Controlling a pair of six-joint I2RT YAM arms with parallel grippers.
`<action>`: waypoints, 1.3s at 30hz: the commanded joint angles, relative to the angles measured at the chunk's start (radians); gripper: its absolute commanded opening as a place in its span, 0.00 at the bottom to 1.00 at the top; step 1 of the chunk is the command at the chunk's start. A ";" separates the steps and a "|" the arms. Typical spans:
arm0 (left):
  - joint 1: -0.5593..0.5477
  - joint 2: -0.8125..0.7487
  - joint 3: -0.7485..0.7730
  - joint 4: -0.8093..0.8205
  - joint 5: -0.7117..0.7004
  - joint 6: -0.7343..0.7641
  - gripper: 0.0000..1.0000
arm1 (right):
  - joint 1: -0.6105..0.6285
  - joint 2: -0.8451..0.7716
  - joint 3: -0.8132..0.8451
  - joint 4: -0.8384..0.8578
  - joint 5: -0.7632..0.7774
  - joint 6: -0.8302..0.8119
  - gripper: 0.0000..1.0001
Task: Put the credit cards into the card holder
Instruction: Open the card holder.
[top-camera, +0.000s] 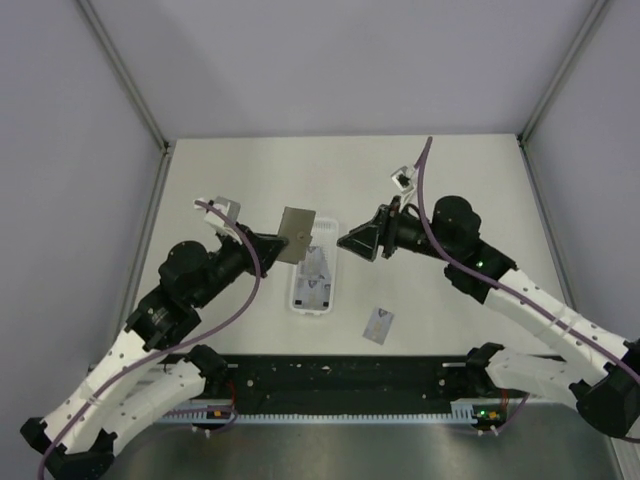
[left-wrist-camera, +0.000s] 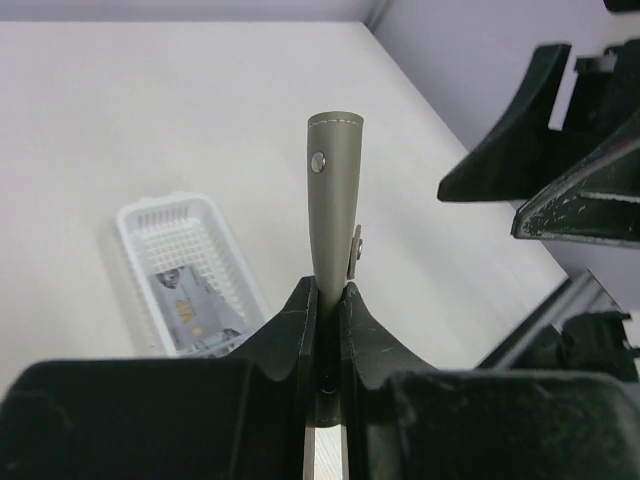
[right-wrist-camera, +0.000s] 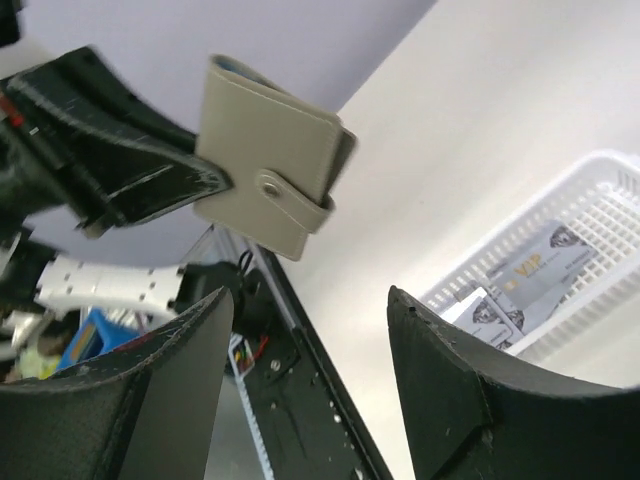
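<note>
The card holder, a flat grey wallet with a snap tab, hangs in the air above the table, pinched at one edge by my left gripper, which is shut on it. In the left wrist view the card holder stands edge-on between the pads of the left gripper. My right gripper faces it from the right, open and empty, a short gap away; the right wrist view shows the card holder closed, beyond the right gripper. Credit cards lie in the white tray; one credit card lies on the table.
The long white slotted tray lies on the table under the two grippers. The arm bases and a black rail run along the near edge. Grey walls close the table's left, right and far sides.
</note>
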 joint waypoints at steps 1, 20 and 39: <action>-0.069 -0.004 -0.016 0.085 -0.359 -0.013 0.00 | 0.080 0.025 -0.042 0.167 0.325 0.179 0.63; -0.491 0.225 0.016 0.123 -0.868 0.025 0.00 | 0.186 0.045 0.007 -0.049 0.538 0.295 0.61; -0.534 0.300 0.038 0.200 -0.799 0.053 0.00 | 0.187 0.191 0.036 -0.018 0.437 0.312 0.59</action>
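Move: Pinched in the left fingers, the card holder has its middle about 3 cm ahead and 3 cm right of the left hand, at the hand's own height. From the right hand, open and empty, the holder lies some 11 cm to the left and 2 cm ahead, about level with it. The white basket stands roughly 30 cm below the right hand, 10 cm ahead and 9 cm left; the loose card lies at table height, 5 cm back and 7 cm right. Closing on each other, both hands bring the holder and the open right gripper together as they sink. The left keeps its pinch, going down and right about 5 cm each while swinging its fingers counter-clockwise to point more forward, its left side rising. The right drops some 8 cm and works left and forward, turning clockwise and rolling its front side down, its fingers staying open; one fingertip comes up beside the holder's snap strap. ##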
